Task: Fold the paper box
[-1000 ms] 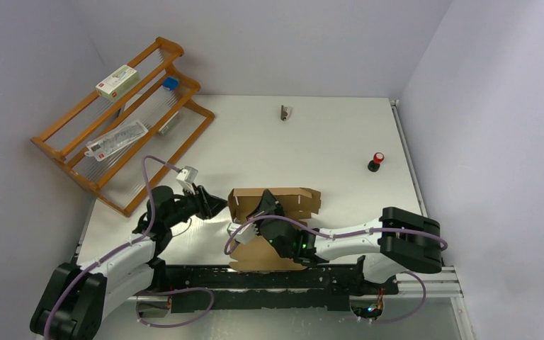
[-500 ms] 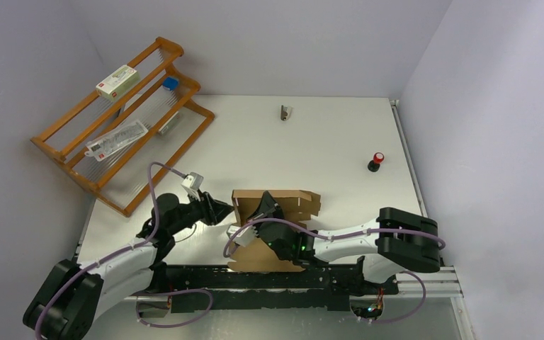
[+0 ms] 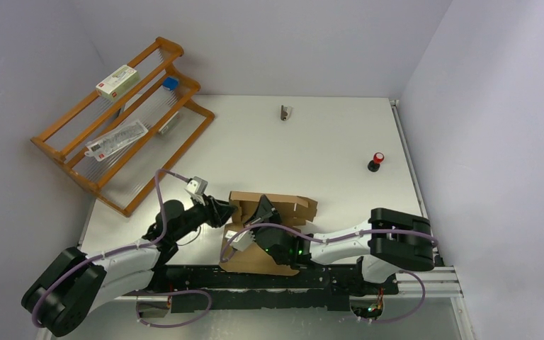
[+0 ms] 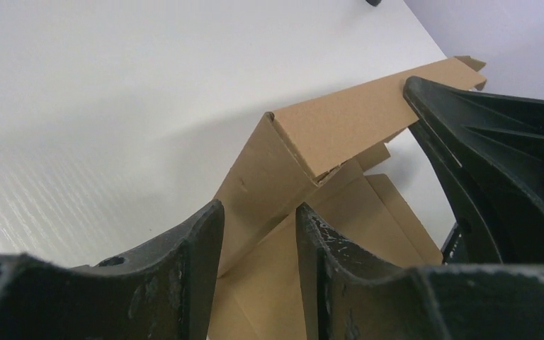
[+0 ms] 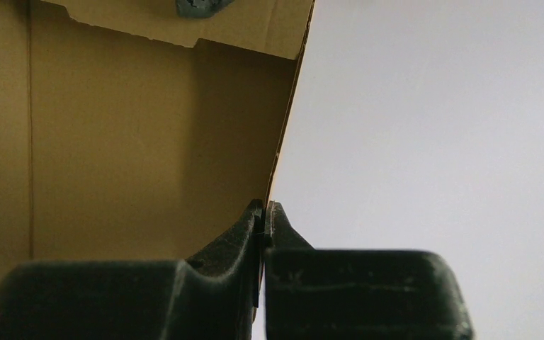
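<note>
The paper box (image 3: 283, 206) is brown cardboard, partly folded, with a back wall raised and its base (image 3: 249, 261) lying flat near the table's front edge. My right gripper (image 3: 265, 210) is shut on the thin edge of an upright wall (image 5: 184, 127), the fingertips (image 5: 255, 216) pinching it. My left gripper (image 3: 228, 212) is at the box's left corner. In the left wrist view its jaws (image 4: 258, 212) stand open on either side of the raised side flap (image 4: 262, 184), with a gap showing. The right gripper's black body (image 4: 496, 163) fills that view's right side.
A wooden rack (image 3: 78, 152) stands at the back left and holds a white carton (image 3: 117, 81), a blue item (image 3: 171, 83) and a flat packet (image 3: 117, 139). A small metal piece (image 3: 285, 112) lies at the far edge. A red-topped knob (image 3: 376, 161) sits at the right.
My left gripper has moved right, up to the box's left corner, its jaws a little wider. The right gripper and the held wall have shifted slightly toward the front.
</note>
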You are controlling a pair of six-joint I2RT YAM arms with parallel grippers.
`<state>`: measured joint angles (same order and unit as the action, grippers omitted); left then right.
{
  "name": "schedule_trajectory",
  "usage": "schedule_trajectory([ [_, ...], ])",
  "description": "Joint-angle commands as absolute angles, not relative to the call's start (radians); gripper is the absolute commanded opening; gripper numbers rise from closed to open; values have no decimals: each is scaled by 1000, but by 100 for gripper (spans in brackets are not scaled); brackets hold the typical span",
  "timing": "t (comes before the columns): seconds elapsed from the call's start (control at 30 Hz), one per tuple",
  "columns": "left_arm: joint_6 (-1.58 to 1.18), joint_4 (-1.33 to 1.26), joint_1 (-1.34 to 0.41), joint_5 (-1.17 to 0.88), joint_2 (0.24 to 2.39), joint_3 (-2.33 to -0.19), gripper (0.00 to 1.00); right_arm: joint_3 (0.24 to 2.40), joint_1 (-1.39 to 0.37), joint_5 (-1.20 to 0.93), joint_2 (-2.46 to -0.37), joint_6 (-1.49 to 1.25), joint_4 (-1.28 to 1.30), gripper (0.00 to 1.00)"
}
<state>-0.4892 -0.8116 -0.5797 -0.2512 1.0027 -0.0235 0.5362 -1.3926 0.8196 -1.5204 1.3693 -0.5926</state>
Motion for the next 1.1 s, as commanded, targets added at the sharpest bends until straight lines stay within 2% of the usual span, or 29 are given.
schedule_trajectory([
  [0.0, -423, -909, -600, -109, 1002, -24, 47, 531, -1419, 731, -1541, 1332, -491, 0],
  [0.2, -382, -945, -613, -34, 1026, -19, 46, 561, -1426, 702, -1525, 1285, -408, 0],
  [0.87, -379, -977, -718, 200, 1161, -29, 23, 597, -1430, 655, -1534, 1252, -367, 0],
  [1.07, -383, -979, -763, 298, 1197, -26, 22, 595, -1429, 649, -1521, 1239, -363, 0],
])
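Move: The paper box's upright left side wall is already between the left hand's open fingers; its middle lies about 2 cm ahead, 1 cm right and 1 cm lower. From that hand the far wall's middle is roughly 2 cm ahead and 11 cm right, and the lying bottom panel about 9 cm back, 7 cm right and 7 cm lower. From the right hand, which grips the far wall's upper edge, the side wall is some 7 cm left, 1 cm back and 3 cm lower. The left hand eases forward about 3 cm along the box's left end, turning some 13 degrees counter-clockwise with its fingertips tipping up a little, and narrows its half-open fingers around the upright side wall near the far corner, one finger inside the box and one outside. The right hand keeps its pinch on the far wall's upper edge and gives slowly to the left by about 1.5 cm, its fingers tipping slightly down. ##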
